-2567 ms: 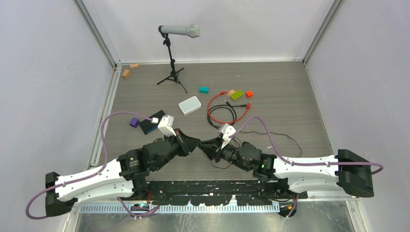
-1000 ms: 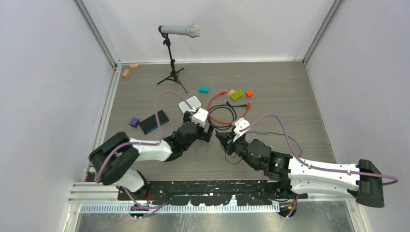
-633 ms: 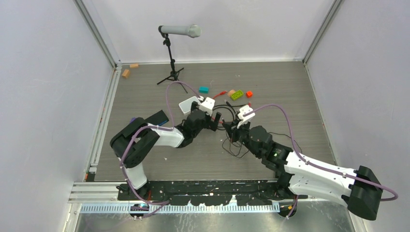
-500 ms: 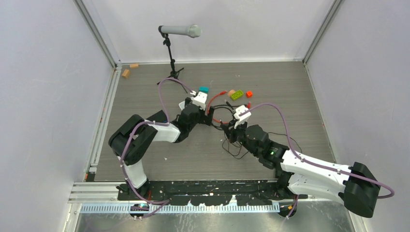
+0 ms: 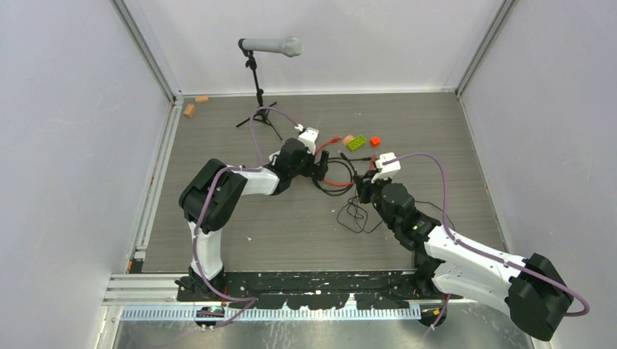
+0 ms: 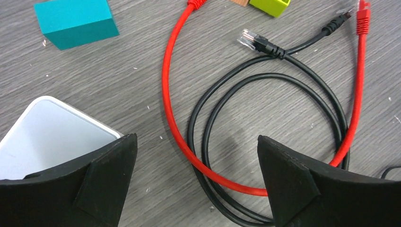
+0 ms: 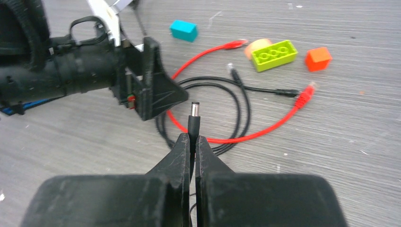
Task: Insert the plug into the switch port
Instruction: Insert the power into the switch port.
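The thin red cable (image 6: pixel 166 94) lies in a loop on the table. One plug (image 7: pixel 305 98) lies at its right end, the other (image 7: pixel 235 45) near the green brick. My left gripper (image 6: pixel 194 142) hangs open just above the loop, with nothing between its fingers (image 5: pixel 325 166). My right gripper (image 7: pixel 193 137) is shut on a black barrel connector (image 7: pixel 194 116) of a thin black wire, held upright a short way in front of the loop (image 5: pixel 364 185). The switch port is hidden under my left arm.
A white rounded box (image 6: pixel 42 132) sits under the left finger. A teal block (image 6: pixel 75 21), green brick (image 7: pixel 274 54) and orange cube (image 7: pixel 318 58) lie beyond the cables. A black network cable (image 6: pixel 265 45) is coiled with the red one. A microphone stand (image 5: pixel 258 87) rises at the back.
My left arm has swung from the near left across to the cable loop, and opened. My right arm has pushed forward and right, now shut on the black connector.
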You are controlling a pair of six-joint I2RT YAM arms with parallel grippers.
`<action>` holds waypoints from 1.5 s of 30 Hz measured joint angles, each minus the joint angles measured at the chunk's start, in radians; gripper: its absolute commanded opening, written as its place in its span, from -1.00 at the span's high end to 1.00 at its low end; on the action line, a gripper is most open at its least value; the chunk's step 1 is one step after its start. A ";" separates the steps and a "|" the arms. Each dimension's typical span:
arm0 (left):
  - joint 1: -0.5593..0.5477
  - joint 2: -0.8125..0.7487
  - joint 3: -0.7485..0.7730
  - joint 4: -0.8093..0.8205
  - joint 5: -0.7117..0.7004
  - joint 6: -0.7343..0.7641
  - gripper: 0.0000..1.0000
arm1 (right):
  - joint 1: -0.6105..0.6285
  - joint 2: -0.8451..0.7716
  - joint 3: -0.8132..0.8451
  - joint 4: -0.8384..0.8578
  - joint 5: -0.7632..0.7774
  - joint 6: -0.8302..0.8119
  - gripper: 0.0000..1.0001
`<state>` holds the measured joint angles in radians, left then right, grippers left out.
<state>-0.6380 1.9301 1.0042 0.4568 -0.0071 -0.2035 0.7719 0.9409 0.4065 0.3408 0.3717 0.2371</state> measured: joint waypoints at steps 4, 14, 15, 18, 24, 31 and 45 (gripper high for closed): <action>0.010 0.037 0.041 -0.038 0.019 0.000 -1.00 | -0.043 -0.020 -0.022 0.004 0.051 0.020 0.99; 0.012 0.075 0.089 -0.069 0.045 0.001 -0.99 | -0.090 -0.040 -0.068 0.034 0.128 0.055 0.99; 0.012 0.079 0.095 -0.070 0.047 0.001 -0.99 | -0.090 -0.040 -0.071 0.039 0.128 0.056 0.99; 0.012 0.089 0.107 -0.072 0.049 0.004 -0.99 | -0.093 -0.039 -0.080 0.055 0.127 0.058 0.99; 0.013 0.114 0.174 -0.137 0.066 0.023 -0.99 | -0.095 -0.018 -0.090 0.085 0.119 0.060 0.99; 0.019 0.145 0.258 -0.228 0.090 0.025 -0.99 | -0.100 -0.009 -0.097 0.109 0.106 0.068 0.99; 0.044 0.177 0.294 -0.211 0.176 0.024 -0.99 | -0.107 0.002 -0.099 0.128 0.090 0.077 0.99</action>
<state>-0.5941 2.1067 1.2980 0.2455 0.1692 -0.1799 0.6651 0.9432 0.3073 0.4686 0.4618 0.3138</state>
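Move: The black network plug standing off the cable coil lies about 6 cm ahead and 8 cm to the right of the open left hand, with the table things some 4 cm lower; the red plug is 12 cm ahead, 6 right, the teal block 13 ahead, 4 left, and the white box 5 ahead, 10 left. From the right hand, still gripping the power plug, the black network plug is about 13 cm ahead, 2 left and well below; the switch is roughly 38 cm left, 3 ahead. The black network plug is neared by the left hand, which sinks a little, then creeps forward and right over the cable coil, about 4 cm in all, fingers wide open and tipping slightly down. The power plug, still pinched in the right gripper, is swung about 5 cm right, away from the switch, early on, turning clockwise, then held nearly still while sinking slightly. ##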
